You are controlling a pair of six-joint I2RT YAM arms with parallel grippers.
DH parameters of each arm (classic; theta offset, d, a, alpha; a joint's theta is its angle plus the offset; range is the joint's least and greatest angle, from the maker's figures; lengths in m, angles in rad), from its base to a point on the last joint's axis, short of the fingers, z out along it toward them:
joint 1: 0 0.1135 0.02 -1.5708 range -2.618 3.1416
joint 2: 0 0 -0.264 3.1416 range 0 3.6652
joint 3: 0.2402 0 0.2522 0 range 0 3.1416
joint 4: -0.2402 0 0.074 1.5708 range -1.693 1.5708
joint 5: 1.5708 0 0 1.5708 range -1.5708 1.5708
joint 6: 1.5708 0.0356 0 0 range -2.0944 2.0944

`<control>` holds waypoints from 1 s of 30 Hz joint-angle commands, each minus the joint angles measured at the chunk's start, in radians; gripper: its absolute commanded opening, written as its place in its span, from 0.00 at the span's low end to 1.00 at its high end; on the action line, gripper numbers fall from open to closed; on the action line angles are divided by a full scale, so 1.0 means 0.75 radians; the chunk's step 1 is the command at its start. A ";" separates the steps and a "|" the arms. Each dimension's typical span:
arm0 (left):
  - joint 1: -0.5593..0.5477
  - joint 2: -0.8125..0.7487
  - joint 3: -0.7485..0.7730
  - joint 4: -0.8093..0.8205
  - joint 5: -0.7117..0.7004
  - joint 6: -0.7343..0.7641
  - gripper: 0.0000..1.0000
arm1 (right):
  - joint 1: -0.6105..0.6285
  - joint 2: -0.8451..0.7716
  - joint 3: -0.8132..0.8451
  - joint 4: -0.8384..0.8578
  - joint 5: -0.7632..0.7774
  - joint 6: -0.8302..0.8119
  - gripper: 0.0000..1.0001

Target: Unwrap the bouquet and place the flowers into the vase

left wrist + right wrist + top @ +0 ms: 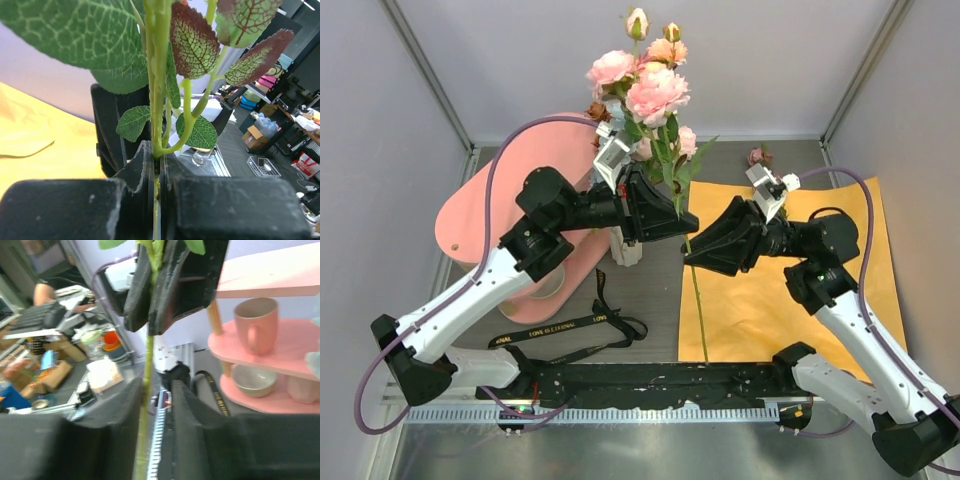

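Note:
The flowers (650, 88), pink and peach roses with green leaves, stand upright above the table's middle. My left gripper (682, 222) is shut on their green stems (159, 100), which pass straight between its closed jaws (159, 155). My right gripper (692, 258) sits just below the left one. Its fingers are open, and the long stem (145, 365) lies against the left finger (131, 405). The stem's lower end (701, 310) hangs down over the orange paper (790, 290), which lies flat and unwrapped. The white ribbed vase (626, 250) stands partly hidden under my left gripper.
A pink shelf (510, 205) stands at the left, holding a pink mug (257, 325) and a bowl (252, 381). The black printed ribbon (570, 335) lies loose on the table in front. One small mauve rose (757, 156) lies at the back right.

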 commanded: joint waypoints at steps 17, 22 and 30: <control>0.001 -0.651 -0.106 -1.025 -0.916 0.675 0.00 | 0.015 -0.218 0.005 -1.089 1.028 -0.698 0.74; 0.001 -0.559 0.000 -0.951 -1.390 0.709 0.00 | 0.015 -0.207 0.017 -1.114 1.055 -0.682 0.74; -0.001 -0.369 0.198 -0.755 -1.479 0.822 0.00 | 0.015 -0.240 0.064 -1.183 1.108 -0.690 0.74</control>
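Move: The left hand pinches the pink rose stem, whose lower part still passes between the right fingers. From the left hand, the vase stands about 19 cm ahead, 13 cm to the left and 37 cm below; the pink shelf lies 17 cm ahead and 33 cm left, the black ribbon about 1 cm ahead and 23 cm left on the table. From the right hand, the remaining mauve flowers lie some 42 cm ahead and 28 cm right, with the yellow paper's middle 16 cm ahead and 28 cm right, both about 40 cm down. Keeping its pinch on the rose stem, the left hand carries it about 16 cm left towards the vase, sinking a few centimetres at first, then swings some 10 cm forward while turning about 60 degrees counter-clockwise. The right hand spreads its already parting fingers wide and leaves the stem, going forward and slightly right, then mainly down, about 10 cm each forward and down, with a clockwise turn of some 45 degrees towards the paper and the mauve flowers. ##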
